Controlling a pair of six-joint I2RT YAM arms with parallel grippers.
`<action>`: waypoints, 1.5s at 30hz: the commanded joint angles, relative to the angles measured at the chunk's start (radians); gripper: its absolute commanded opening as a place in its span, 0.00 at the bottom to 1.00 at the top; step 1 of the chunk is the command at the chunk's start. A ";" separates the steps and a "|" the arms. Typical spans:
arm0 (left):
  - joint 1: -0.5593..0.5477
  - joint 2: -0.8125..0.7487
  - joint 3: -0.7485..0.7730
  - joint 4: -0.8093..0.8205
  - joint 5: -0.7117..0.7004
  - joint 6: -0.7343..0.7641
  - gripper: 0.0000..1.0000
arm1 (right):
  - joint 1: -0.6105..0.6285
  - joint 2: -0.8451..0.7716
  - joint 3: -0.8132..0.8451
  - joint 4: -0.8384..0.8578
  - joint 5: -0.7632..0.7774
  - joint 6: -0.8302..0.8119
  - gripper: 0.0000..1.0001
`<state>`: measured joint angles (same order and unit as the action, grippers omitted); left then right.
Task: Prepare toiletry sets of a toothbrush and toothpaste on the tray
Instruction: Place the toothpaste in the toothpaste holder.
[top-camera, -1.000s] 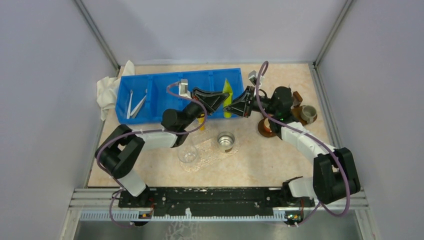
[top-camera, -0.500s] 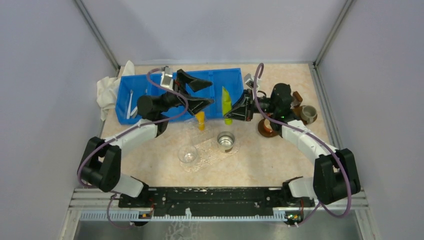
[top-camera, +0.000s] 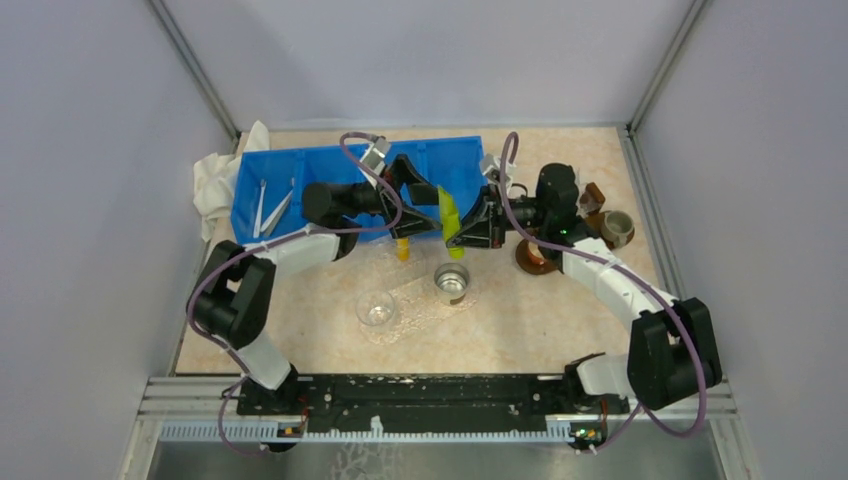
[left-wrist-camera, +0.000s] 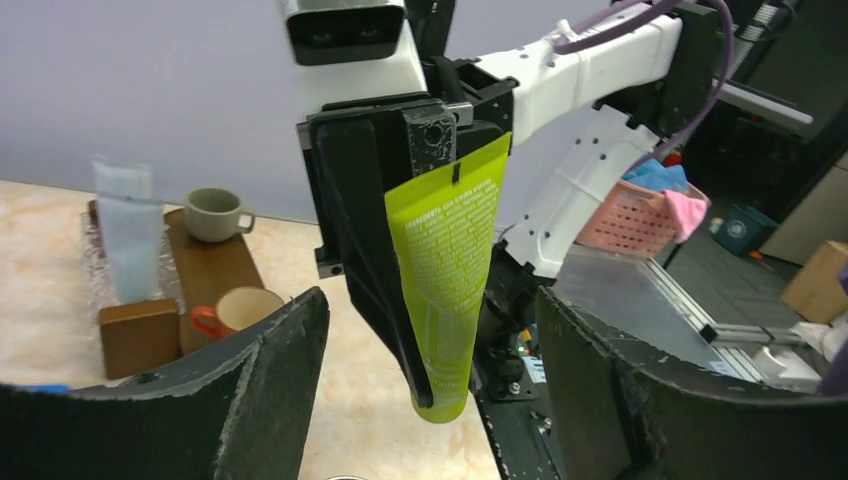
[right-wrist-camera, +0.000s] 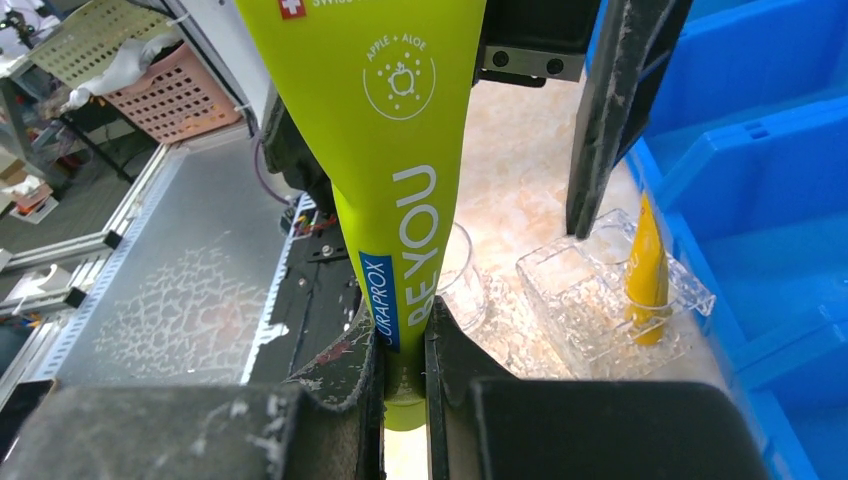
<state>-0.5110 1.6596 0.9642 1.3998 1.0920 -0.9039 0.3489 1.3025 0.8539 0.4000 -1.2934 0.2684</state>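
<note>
A lime-green toothpaste (top-camera: 447, 213) tube hangs upright over the table, and my right gripper (top-camera: 468, 228) is shut on its cap end (right-wrist-camera: 405, 350). The tube's printed body (right-wrist-camera: 400, 150) rises from between the pads. My left gripper (top-camera: 418, 192) is open, with one jaw on each side of the tube (left-wrist-camera: 448, 270) and neither touching it. A yellow toothpaste (top-camera: 402, 246) stands in a slot of the clear tray (top-camera: 425, 300). Toothbrushes (top-camera: 265, 205) lie in the left end of the blue bin (top-camera: 330, 165).
A glass cup (top-camera: 376, 308) and a metal cup (top-camera: 452, 281) stand on the clear tray. A white cloth (top-camera: 215, 180) lies left of the bin. Mugs (top-camera: 615, 228) and wooden coasters (top-camera: 535, 258) crowd the right side. The bin's wall (right-wrist-camera: 760, 150) is close behind the tray.
My left gripper let go of the green tube, opened wide, swung left over the bin, then came back beside the tube. The right gripper tightened on the tube and carried it slightly nearer.
</note>
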 joint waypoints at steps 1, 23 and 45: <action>-0.028 0.042 0.065 0.206 0.059 -0.159 0.75 | 0.023 0.006 0.059 0.001 -0.041 -0.048 0.01; 0.081 -0.050 -0.044 0.304 0.038 -0.214 0.00 | 0.029 -0.025 0.180 -0.477 0.066 -0.409 0.75; -0.070 -0.594 -0.322 -0.903 -1.149 0.776 0.00 | -0.188 -0.131 0.158 -0.532 0.160 -0.458 0.80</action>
<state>-0.5735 1.0744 0.6552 0.4892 0.0952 -0.1829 0.1719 1.1995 1.0088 -0.1848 -1.1339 -0.1894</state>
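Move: The green toothpaste stands roughly upright, pinched near its cap by the right hand; its middle is about 3 cm above that hand, 1 cm ahead and 1 cm left. From the open left hand it lies some 2 cm back, 2 cm right and 3 cm lower. The clear holder is about 4 cm ahead, 9 cm left and 22 cm below the left hand, its yellow tube 5 cm ahead, 7 cm left and 19 cm down. The steel cup stands 2 cm back, 3 cm right and 22 cm below. The left fingers close on the upper part of the green toothpaste after easing back about 2 cm; then the right fingers open, let go near the cap and withdraw forward and right. The left hand carries the tube left about 11 cm and forward about 9, arching up and then down towards the holder while turning some 60 degrees counter-clockwise. ##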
